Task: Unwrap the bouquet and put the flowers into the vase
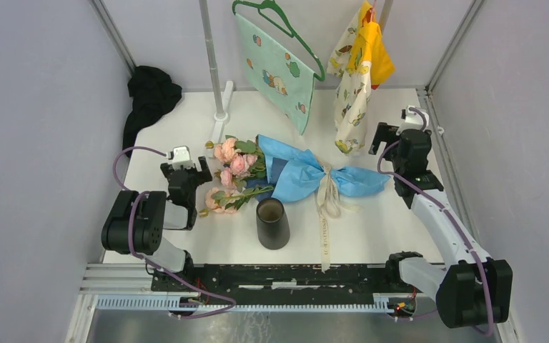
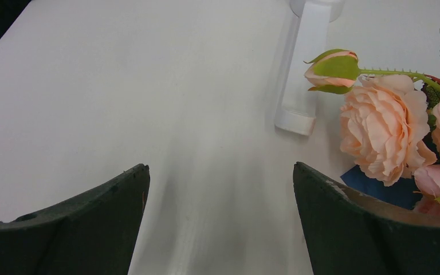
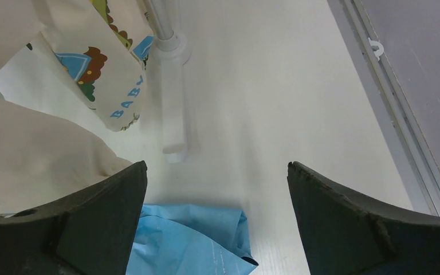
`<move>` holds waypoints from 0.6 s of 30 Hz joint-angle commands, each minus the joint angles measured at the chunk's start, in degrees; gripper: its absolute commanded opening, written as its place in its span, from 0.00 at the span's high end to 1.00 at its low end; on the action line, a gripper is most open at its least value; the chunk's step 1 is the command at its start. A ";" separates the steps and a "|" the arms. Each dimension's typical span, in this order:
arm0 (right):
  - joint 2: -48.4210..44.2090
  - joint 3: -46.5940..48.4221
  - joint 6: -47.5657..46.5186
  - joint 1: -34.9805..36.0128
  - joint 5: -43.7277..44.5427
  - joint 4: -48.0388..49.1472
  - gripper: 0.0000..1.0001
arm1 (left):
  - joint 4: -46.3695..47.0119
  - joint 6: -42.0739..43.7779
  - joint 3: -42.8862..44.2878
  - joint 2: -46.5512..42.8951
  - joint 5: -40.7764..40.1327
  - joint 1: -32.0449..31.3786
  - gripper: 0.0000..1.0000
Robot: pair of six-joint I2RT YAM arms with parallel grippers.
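The bouquet [image 1: 307,175] lies on its side mid-table, wrapped in light-blue and dark-blue paper, with a cream ribbon [image 1: 325,204] trailing toward the front. Its pink and peach flowers [image 1: 232,168] spill out at the left end; a peach rose [image 2: 384,129] shows in the left wrist view. In front of the bouquet the black vase [image 1: 272,224] stands upright. My left gripper [image 1: 184,168] is open just left of the flowers, holding nothing. Off the wrap's right tail [image 3: 195,240] my right gripper [image 1: 394,132] is open over the table.
A white rack pole with its foot [image 1: 219,114] stands behind the flowers. A pale green cloth on a hanger [image 1: 280,68] and a yellow patterned garment [image 1: 357,71] hang at the back. A black cloth heap [image 1: 150,93] sits in the back left corner.
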 commanded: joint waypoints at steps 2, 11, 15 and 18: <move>-0.56 2.10 0.74 -0.21 -0.68 3.57 0.02 | 4.11 2.19 1.11 0.03 -1.20 0.38 0.00; 4.25 9.75 2.87 -0.25 -16.59 4.13 0.02 | -9.51 2.71 7.34 -4.17 -5.93 -1.48 0.00; 2.35 12.78 3.53 0.21 -17.32 3.89 0.02 | -23.81 5.36 17.13 -8.47 -13.34 -6.71 0.00; 2.22 17.91 0.10 2.51 -16.40 -2.48 0.02 | -23.79 4.37 19.79 -14.26 -13.87 -9.86 0.00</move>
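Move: The ribbon bow lies about 23 cm to the right hand's left, 2 cm back and 15 cm below; the blue tail end is about 10 cm left, 5 cm back and 17 cm below. From the left hand the bow is some 43 cm right, 2 cm back and 3 cm below. The flowers lie roughly 16 cm to that hand's right and level with it, the vase 26 cm right and 18 cm back, both slightly lower. Both open hands rise about 6 cm off the table, left also forward, right also 5 cm left, turning counter-clockwise. ##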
